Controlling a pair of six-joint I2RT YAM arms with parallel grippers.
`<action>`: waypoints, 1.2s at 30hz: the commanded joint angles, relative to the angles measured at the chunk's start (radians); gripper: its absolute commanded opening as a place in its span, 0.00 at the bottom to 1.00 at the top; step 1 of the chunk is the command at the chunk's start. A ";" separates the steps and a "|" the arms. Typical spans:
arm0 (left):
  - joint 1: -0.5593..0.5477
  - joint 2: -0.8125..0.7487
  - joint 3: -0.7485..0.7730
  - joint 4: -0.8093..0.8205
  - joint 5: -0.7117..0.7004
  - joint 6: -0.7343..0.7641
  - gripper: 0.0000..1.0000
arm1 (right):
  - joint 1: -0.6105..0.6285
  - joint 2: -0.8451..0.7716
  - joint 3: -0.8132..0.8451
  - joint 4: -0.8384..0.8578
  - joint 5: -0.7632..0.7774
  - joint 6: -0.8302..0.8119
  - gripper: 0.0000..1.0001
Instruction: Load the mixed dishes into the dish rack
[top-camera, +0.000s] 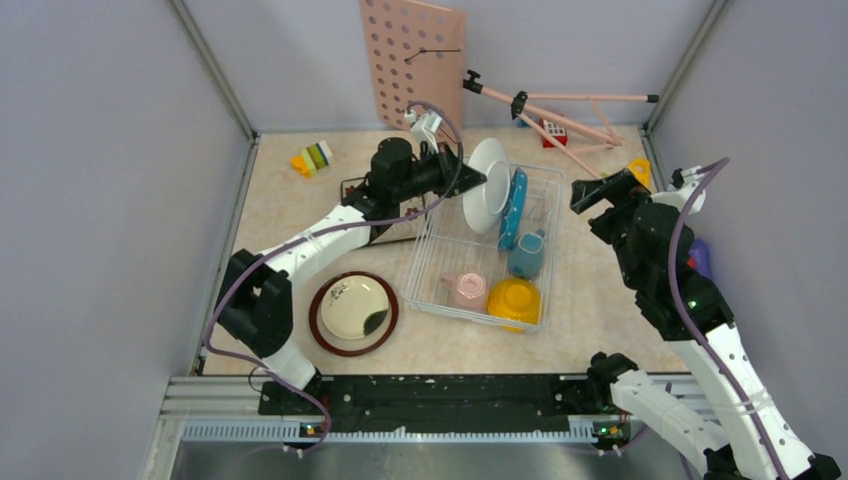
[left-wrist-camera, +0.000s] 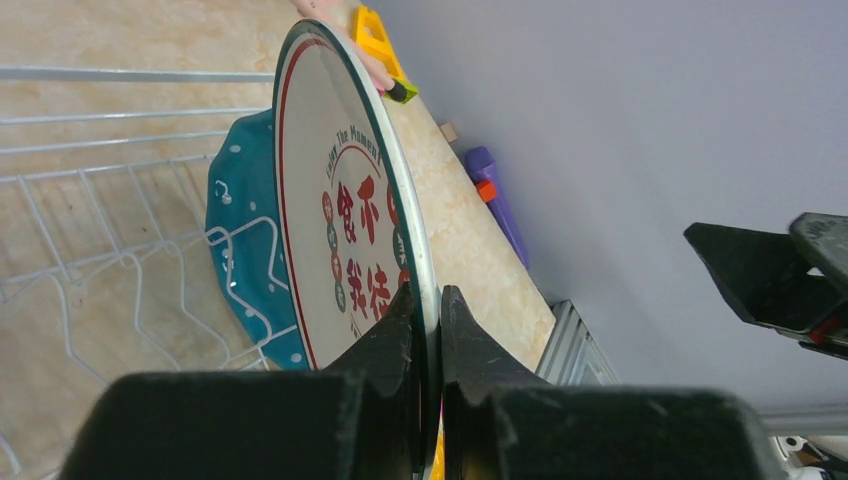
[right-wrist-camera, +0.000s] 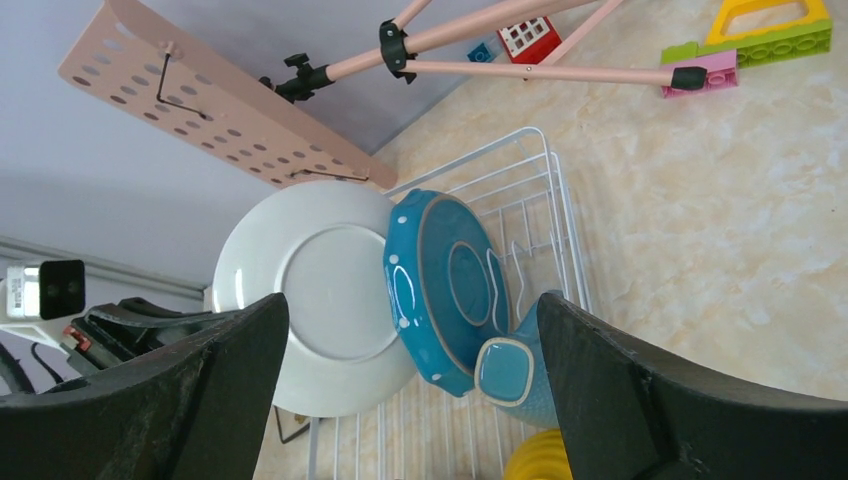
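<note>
The white wire dish rack (top-camera: 553, 250) holds a blue polka-dot plate (top-camera: 513, 208) on edge, a blue-grey mug (top-camera: 526, 255), a pink cup (top-camera: 466, 290) and a yellow bowl (top-camera: 514, 300). My left gripper (top-camera: 470, 180) is shut on the rim of the white plate with characters (top-camera: 487, 185), holding it upright over the rack's far left side, just left of the blue plate (left-wrist-camera: 245, 250). The fingers (left-wrist-camera: 400, 330) pinch that rim (left-wrist-camera: 340, 180). My right gripper (top-camera: 600, 190) hangs open right of the rack, holding nothing (right-wrist-camera: 410, 300). A brown-rimmed plate (top-camera: 353, 312) with a cream middle lies left of the rack.
A pink pegboard (top-camera: 412, 60) leans on the back wall, with a pink tripod (top-camera: 560, 110) lying beside it. Toy blocks lie at the back left (top-camera: 313, 158), back right (top-camera: 553, 132) and by the right wall (top-camera: 638, 170). A purple object (top-camera: 700, 255) is behind the right arm.
</note>
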 joint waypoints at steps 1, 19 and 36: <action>-0.021 0.018 0.063 0.045 -0.032 -0.011 0.00 | -0.005 0.001 -0.002 0.031 0.003 0.000 0.92; -0.159 0.093 0.127 -0.137 -0.391 0.149 0.07 | -0.005 -0.003 -0.012 0.025 0.008 0.004 0.92; -0.089 -0.108 0.062 -0.270 -0.377 0.150 0.89 | -0.005 -0.018 -0.013 0.022 0.015 -0.013 0.92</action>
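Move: The white plate, already pinched by its rim, is bound for the rack slot just left of the standing blue plate; that place lies about 7 cm right of the left hand, 4 cm back and some 14 cm below. The blue plate is about 9 cm right, 4 cm back, at like height; the blue mug roughly 12 cm right, 14 cm back and 17 cm below. From the right hand the slot lies about 16 cm left, 2 cm ahead and 18 cm below. The white plate is carried down into the rack beside the blue plate by the left hand, which sinks about 7 cm while easing some 3 cm right, its wrist rolling roughly 15 degrees so its left side rises and swinging counter-clockwise. The fingers then open wide and let go of the rim, and the hand backs off up and left a couple of centimetres. ##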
